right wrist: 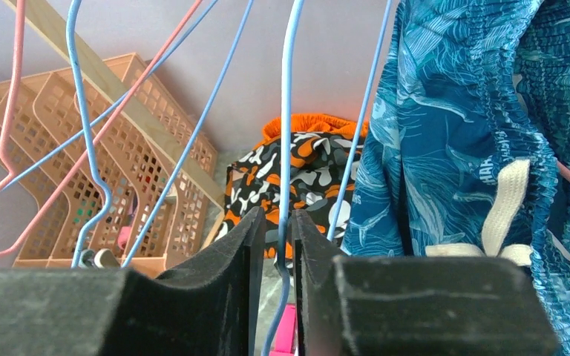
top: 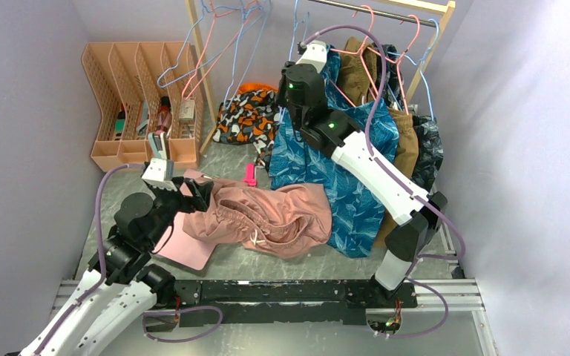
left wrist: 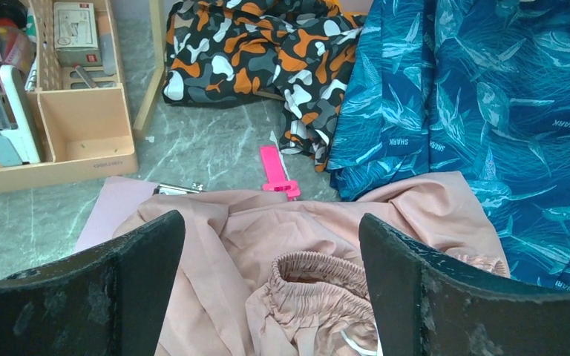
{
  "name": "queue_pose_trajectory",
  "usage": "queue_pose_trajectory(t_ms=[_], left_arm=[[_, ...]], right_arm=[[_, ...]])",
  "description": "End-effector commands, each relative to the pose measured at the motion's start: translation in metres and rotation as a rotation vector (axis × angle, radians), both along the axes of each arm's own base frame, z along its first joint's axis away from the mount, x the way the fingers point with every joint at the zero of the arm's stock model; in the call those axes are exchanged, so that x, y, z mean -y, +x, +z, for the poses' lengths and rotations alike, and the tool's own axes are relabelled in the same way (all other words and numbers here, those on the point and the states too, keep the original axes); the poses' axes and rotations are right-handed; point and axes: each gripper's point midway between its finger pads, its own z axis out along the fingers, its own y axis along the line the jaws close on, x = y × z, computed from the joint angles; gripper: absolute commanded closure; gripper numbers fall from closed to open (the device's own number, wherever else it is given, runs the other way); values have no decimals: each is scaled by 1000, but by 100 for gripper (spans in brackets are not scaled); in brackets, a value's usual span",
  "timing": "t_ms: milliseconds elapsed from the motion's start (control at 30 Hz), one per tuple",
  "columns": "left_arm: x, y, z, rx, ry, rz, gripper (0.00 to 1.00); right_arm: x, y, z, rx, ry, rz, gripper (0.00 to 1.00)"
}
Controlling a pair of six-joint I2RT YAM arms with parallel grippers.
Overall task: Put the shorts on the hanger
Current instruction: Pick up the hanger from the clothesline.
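Note:
The dusty-pink shorts [top: 267, 211] lie crumpled on the table. Their gathered waistband and white drawstring show in the left wrist view [left wrist: 319, 282]. My left gripper [top: 197, 194] hovers at the shorts' left end. It is open wide [left wrist: 271, 230], with the waistband below and between its fingers but not touching them. My right gripper [top: 308, 52] is raised at the clothes rail. Its jaws [right wrist: 291, 219] stand nearly together around the thin light-blue wire of the hanger [right wrist: 289, 111], which runs up between the pads and rests against the right one.
Blue patterned shorts [top: 349, 170] hang right of my right gripper, brown and dark garments behind them. A camouflage garment [top: 246, 115] lies at the back. Other pink and blue wire hangers [top: 215, 44] hang on the metal rail. An orange file rack [top: 130, 104], a pink board [top: 185, 248] and a pink clip [top: 250, 174] are nearby.

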Motion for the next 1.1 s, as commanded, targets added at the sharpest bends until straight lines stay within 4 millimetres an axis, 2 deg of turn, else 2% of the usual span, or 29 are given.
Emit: queue_pose_trajectory(t_ms=[0,200,467,700,1067], left_arm=[[4,2,11,36,-7,-23,10],[4,1,11,42,-8,-26,10],[5,1,11,39,-7,-31,11],[6,1,11,39,-6,-32,11],[6,1,11,39,-8,-32,11]], right_arm=[[8,0,9,20,-1,-12,79],[7,1,12,22,-8,1,100],[5,0,24,49,-2,28,100],[2,-4,45,117,16,70,100],[1,-7,61,202,23,95,100]])
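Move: Between the right hand's half-open fingertips stands the near wire of the blue hanger, practically at the hand point. From this hand the hanging blue shorts are roughly 16 cm to the right and 18 lower, the camouflage shorts some 10 cm ahead, 7 left and 30 below, and the cluster of spare hangers about 18 cm left, 5 farther out. From the left hand the wire is about 20 cm ahead, 20 right and 14 up. Closing around the blue hanger's wire, the right fingers shut fully and pinch it while the hand stays put. Keeping that hold, the right hand then turns some 5 degrees counter-clockwise and lifts about 1.5 cm with its tips tilting slightly up, beginning to raise the hanger at the rail. ##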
